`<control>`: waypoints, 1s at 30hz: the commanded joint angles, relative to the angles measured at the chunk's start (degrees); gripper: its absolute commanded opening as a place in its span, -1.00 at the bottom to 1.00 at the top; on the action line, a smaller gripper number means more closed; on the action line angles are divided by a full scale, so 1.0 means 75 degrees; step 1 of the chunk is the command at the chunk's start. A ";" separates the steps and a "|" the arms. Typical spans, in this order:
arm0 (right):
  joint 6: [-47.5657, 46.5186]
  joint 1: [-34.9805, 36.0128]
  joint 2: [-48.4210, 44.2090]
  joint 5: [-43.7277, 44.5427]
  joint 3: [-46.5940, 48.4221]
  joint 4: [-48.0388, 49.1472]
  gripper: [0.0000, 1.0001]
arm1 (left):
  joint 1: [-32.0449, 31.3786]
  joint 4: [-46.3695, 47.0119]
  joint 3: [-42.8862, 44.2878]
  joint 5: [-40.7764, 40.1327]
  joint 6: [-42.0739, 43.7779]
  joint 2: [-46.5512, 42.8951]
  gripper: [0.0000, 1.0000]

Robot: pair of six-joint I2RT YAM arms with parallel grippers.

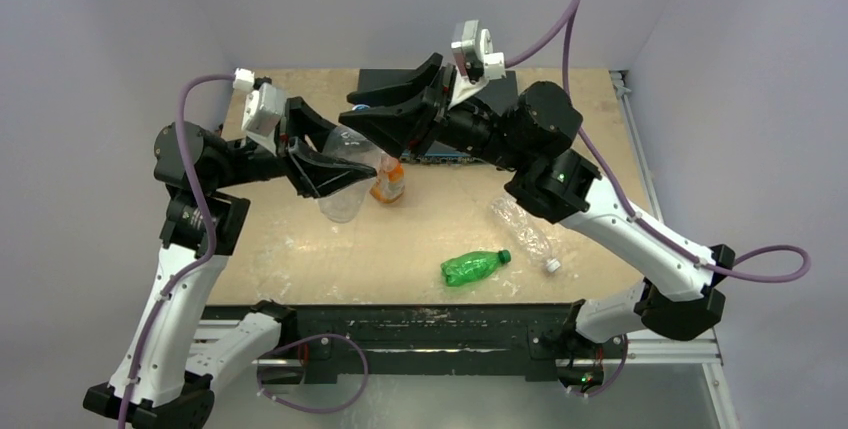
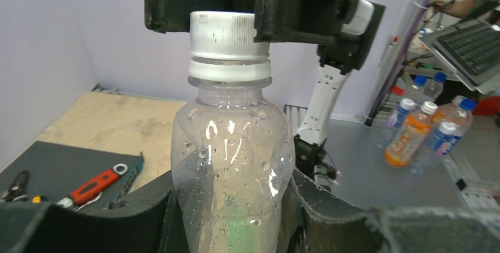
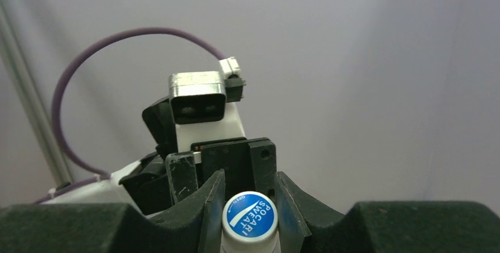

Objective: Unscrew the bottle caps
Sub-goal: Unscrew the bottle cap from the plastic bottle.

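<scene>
A clear bottle (image 2: 233, 147) with water drops inside is held tilted above the table, and my left gripper (image 2: 233, 206) is shut on its body. Its cap (image 2: 227, 35) is white with ribbed sides and a blue printed top (image 3: 250, 216). My right gripper (image 3: 250, 203) is shut on this cap, one finger on each side. From the top camera the left gripper (image 1: 340, 177) and the right gripper (image 1: 383, 144) meet over the table's middle, beside an orange-label bottle (image 1: 388, 185). A green bottle (image 1: 472, 267) and a clear crinkled bottle (image 1: 522, 229) with a white cap (image 1: 552, 265) lie at the front right.
A dark tool tray (image 1: 440, 84) lies at the back of the table; a red-handled tool (image 2: 94, 185) rests on it. Beyond the table, several spare bottles (image 2: 413, 135) stand on a grey surface near a keyboard (image 2: 471, 43).
</scene>
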 commanded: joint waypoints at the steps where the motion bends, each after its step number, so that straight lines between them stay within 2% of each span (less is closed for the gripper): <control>1: -0.0341 -0.0217 -0.0395 -0.2251 -0.0298 0.0310 -1.00 | 0.0019 0.1417 0.0008 0.0468 -0.1418 0.0040 -1.00; 5: -0.0243 -0.0526 -0.0474 -0.3835 -0.0241 0.0566 -1.00 | 0.0019 0.2072 -0.0021 0.0582 -0.2183 0.0042 -1.00; 10: 0.0305 -0.0895 -0.0484 -0.5909 -0.0378 0.1618 -1.00 | 0.0019 0.2520 -0.0010 0.0630 -0.2773 0.0012 -1.00; 13: 0.0487 -0.0939 -0.0346 -0.6316 -0.0248 0.1908 -1.00 | 0.0019 0.2644 -0.0015 0.0653 -0.2893 -0.0026 -1.00; 15: 0.0272 -0.0951 -0.0223 -0.6337 -0.0049 0.1650 -1.00 | 0.0019 0.2663 -0.0029 0.0646 -0.2880 -0.0052 -1.00; 16: 0.0062 -0.0952 -0.0163 -0.6035 0.0099 0.1270 -1.00 | 0.0019 0.2656 -0.0054 0.0643 -0.2859 -0.0053 -1.00; 17: -0.0054 -0.0952 -0.0118 -0.5572 0.0195 0.0980 -0.79 | 0.0019 0.2616 -0.0066 0.0643 -0.2763 -0.0057 -1.00; 18: -0.0150 -0.0952 -0.0119 -0.4848 0.0256 0.0746 -0.41 | 0.0019 0.2485 -0.0071 0.0637 -0.2553 -0.0064 -1.00; 21: -0.0084 -0.0952 -0.0147 -0.1818 0.0402 0.0186 0.47 | 0.0019 0.1031 0.0074 0.0350 -0.1192 -0.0099 -1.00; 22: 0.0003 -0.0941 -0.0178 -0.1065 0.0418 0.0092 0.58 | 0.0019 0.0389 0.0160 0.0108 -0.0520 -0.0100 -1.00; 24: 0.0175 -0.0909 -0.0204 0.0025 0.0486 -0.0138 0.72 | 0.0019 -0.0618 0.0236 -0.0422 0.0584 -0.0109 -1.00; 27: 0.0227 -0.0710 0.0109 0.1264 0.1157 -0.1240 0.76 | 0.0019 -0.1704 0.0301 -0.1427 0.2213 -0.0128 -1.00; 30: 0.0165 -0.0405 0.0588 0.2225 0.1911 -0.2248 0.73 | 0.0019 -0.2085 0.0115 -0.2510 0.3183 -0.0217 -1.00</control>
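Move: My right fingers already pinch the white cap, which lies at their hand point. From my left hand, gripping the clear bottle's body, the cap sits about 9 cm above, some 2 cm ahead and 3 cm right. From my right hand, the open orange bottle stands on the table roughly 20 cm farther out, straight ahead laterally and 48 cm down; the green bottle lies about 18 cm right, 2 cm ahead, 54 cm down. Still gripping bottle and cap, I draw both hands back about 5 cm, my right twisting the cap counter-clockwise some 25 degrees while my left turns the bottle clockwise about 15. Then I open my right fingers wide, letting go of the cap, and swing that hand forward about 9 cm, its wrist unwinding; my left carries the bottle forward again, turning back. ##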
